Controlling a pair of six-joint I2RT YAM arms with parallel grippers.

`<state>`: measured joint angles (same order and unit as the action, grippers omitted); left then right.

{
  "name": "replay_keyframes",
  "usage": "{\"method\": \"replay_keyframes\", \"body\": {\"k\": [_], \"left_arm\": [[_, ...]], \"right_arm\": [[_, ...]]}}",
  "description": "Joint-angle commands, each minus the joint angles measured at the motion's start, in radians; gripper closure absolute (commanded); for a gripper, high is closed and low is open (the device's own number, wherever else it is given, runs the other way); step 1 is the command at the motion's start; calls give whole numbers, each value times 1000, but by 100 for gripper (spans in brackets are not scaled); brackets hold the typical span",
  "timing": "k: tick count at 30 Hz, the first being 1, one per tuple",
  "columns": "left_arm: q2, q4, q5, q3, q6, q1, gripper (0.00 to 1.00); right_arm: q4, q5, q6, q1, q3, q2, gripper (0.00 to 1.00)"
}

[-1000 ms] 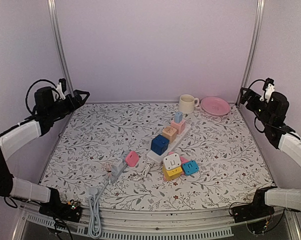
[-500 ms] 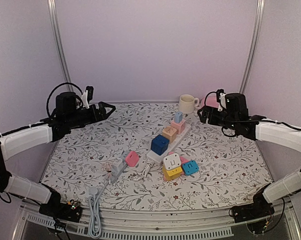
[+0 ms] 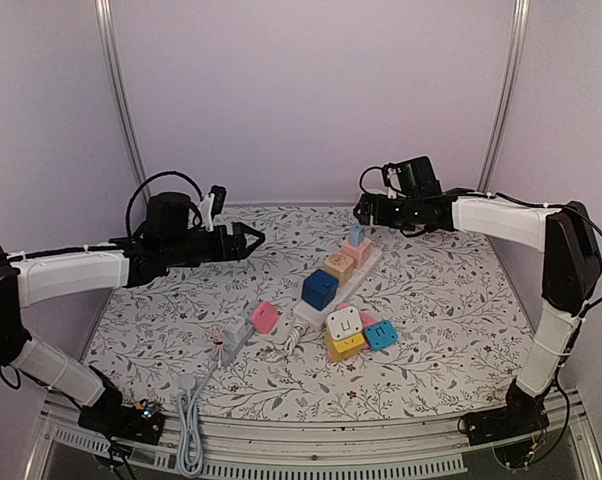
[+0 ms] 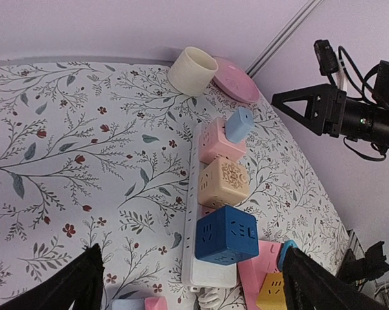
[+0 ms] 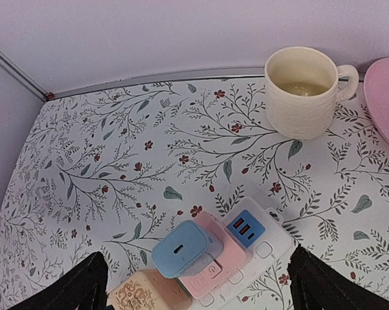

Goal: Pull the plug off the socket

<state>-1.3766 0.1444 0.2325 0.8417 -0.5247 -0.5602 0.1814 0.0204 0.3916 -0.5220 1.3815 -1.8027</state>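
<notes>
A white power strip [image 3: 366, 266] lies slantwise at mid-table. A dark blue cube [image 3: 319, 288], a beige cube [image 3: 338, 266] and a pink cube socket [image 3: 360, 252] sit on it. A light blue plug [image 3: 356, 234] sits on the pink cube. In the right wrist view the plug [image 5: 183, 247] and pink cube [image 5: 228, 257] lie between my fingers, well below them. My right gripper [image 3: 364, 210] is open, hovering above the strip's far end. My left gripper [image 3: 253, 238] is open, in the air left of the strip. The left wrist view shows the plug [image 4: 239, 124] and blue cube [image 4: 227, 234].
A cream mug [image 5: 304, 90] and a pink plate [image 5: 385, 97] stand at the back behind the strip. Loose white, yellow and cyan cubes [image 3: 349, 330] lie at the strip's near end. A small pink adapter [image 3: 264, 317], a white plug [image 3: 236, 335] and a grey cable [image 3: 189, 420] lie front left.
Both arms have swung in from the side walls toward the middle. The right gripper now hovers over the strip's far end; the left has come closer from the left.
</notes>
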Motion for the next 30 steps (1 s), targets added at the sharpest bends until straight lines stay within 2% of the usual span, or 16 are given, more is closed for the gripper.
{"method": "replay_keyframes", "body": {"k": [1, 11, 14, 30], "left_arm": [[-75, -9, 40, 74, 6, -30, 3], [-239, -36, 100, 173, -11, -84, 3], [-292, -52, 90, 205, -15, -104, 3], [-485, -64, 45, 264, -25, -200, 3]], "right_arm": [[105, 6, -42, -30, 115, -77, 3], [171, 57, -92, -47, 218, -168, 20], [173, 47, -121, -47, 235, -191, 22], [185, 30, -143, -50, 262, -242, 23]]}}
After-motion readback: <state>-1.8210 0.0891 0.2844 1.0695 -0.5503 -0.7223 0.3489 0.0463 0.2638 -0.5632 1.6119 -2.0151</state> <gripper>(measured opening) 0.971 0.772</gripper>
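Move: The light blue plug that the right hand goes for lies about 2 cm ahead of it, 2 cm left and some 8 cm below, on the pink cube; the mug stands about 14 cm ahead and 3 cm right of this hand. From the left hand, the navy cube is roughly 15 cm right, 2 cm back and 15 cm below. Next to it the tan cube sits 6 cm farther out and 4 cm more to the right. Down and to the right, the left hand swings in towards the navy cube, first mostly sideways, then mostly sinking, about 10 cm each way, tipping down some 15 degrees with fingers still wide. The right hand first eases left, then sinks about 4 cm towards the light blue plug, lowering its left side a little and narrowing its jaws by about a fifth. ##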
